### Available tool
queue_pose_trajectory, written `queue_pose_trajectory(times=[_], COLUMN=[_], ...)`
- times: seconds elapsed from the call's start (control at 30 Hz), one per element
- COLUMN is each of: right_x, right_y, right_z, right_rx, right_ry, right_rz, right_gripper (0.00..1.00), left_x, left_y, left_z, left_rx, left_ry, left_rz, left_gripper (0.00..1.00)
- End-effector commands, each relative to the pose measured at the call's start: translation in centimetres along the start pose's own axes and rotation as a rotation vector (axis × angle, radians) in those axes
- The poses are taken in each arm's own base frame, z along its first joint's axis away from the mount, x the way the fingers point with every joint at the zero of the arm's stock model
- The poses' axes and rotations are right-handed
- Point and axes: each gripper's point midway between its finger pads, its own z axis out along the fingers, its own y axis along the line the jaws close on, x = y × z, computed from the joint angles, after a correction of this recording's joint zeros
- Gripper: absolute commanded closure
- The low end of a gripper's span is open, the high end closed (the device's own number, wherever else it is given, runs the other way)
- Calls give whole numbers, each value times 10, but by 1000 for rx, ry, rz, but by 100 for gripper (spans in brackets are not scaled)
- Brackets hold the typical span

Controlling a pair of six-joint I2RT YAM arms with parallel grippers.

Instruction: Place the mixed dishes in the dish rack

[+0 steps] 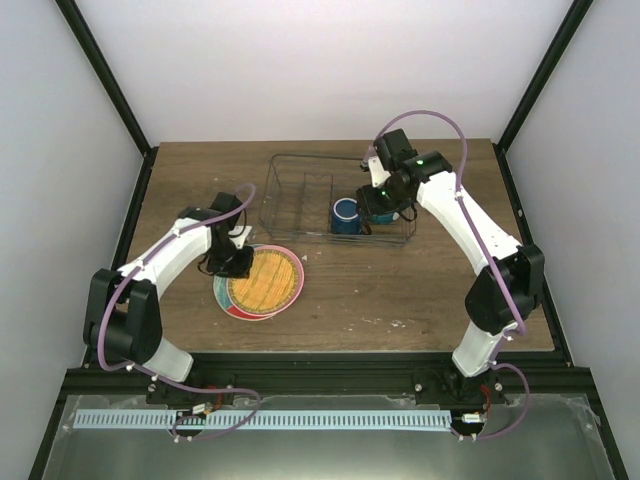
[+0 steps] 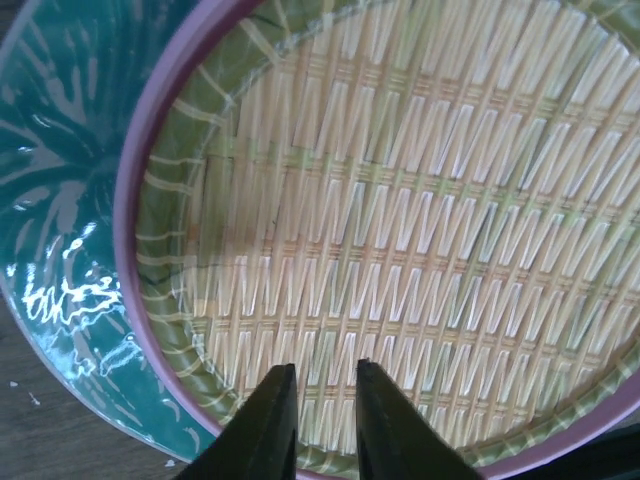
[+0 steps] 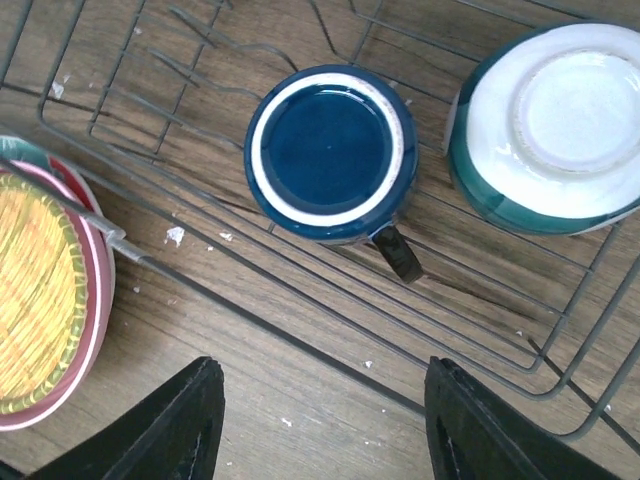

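Observation:
A plate with an orange-yellow woven face [image 1: 266,279] [image 2: 400,220] [image 3: 30,290] and a pink rim lies on a teal-patterned plate [image 2: 60,200] on the table. My left gripper [image 1: 235,264] [image 2: 322,368] hovers low over its left edge, its fingers almost together with only the woven face showing in the narrow gap. The dark blue mug [image 1: 346,215] [image 3: 330,150] stands upside down in the dish rack [image 1: 300,195] [image 3: 300,290]. Beside it the cream and teal bowl [image 3: 545,125] also sits upside down. My right gripper [image 1: 378,208] [image 3: 322,375] is open above the rack's near side, holding nothing.
The rack's upright wire dividers [image 1: 290,195] fill its left half. White crumbs [image 3: 175,236] dot the wooden table [image 1: 400,290]. Black frame posts and white walls close in the table's sides and back.

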Motion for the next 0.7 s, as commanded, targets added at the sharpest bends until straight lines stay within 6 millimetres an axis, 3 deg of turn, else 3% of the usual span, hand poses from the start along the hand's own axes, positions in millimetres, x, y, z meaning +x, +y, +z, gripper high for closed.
queue_pose_trajectory(times=[0.0,0.13,0.47,0.67], right_x=[1,13,56,70], right_y=[18,42,104,140], right_z=[-12,-4,20,43], right_rx=[-57,-87,-194,-247], right_ry=[-19,22,113,161], right_rz=[-18,-53,-90,-141], right_gripper=[43,43,44,44], left_x=[-7,-11,-15,-16], left_y=[6,10,15,14], left_z=[-9,-9,5,13], left_rx=[-43,-65,-80,-70], left_ry=[-25,-33,-32,-31], left_rz=[14,15,4,6], left_gripper=[75,66,66,67])
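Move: The pink-rimmed plate is the thing both hands are about. From the right hand its middle lies some 23 cm to the left, 9 cm back and 18 cm lower. The upturned blue mug in the rack is about 6 cm ahead and 4 cm left of that hand, the teal bowl 7 cm ahead and 5 cm right. From the left hand the pink-rimmed plate's middle is about 5 cm right, 1 cm back, 6 cm below; the patterned plate under it, 2 cm right and 2 cm back. No new contact is seen: the empty right hand leaves the rack for the pink-rimmed plate, slow at first, then sweeping about 9 cm left and as far back while sinking some 5 cm, fingers still half open, its wrist turning counter-clockwise and tipping them nearer to straight down. The left hand, hovering over the plate's left part, opens its nearly shut fingers to about a third and edges a centimetre or two forward and left. ##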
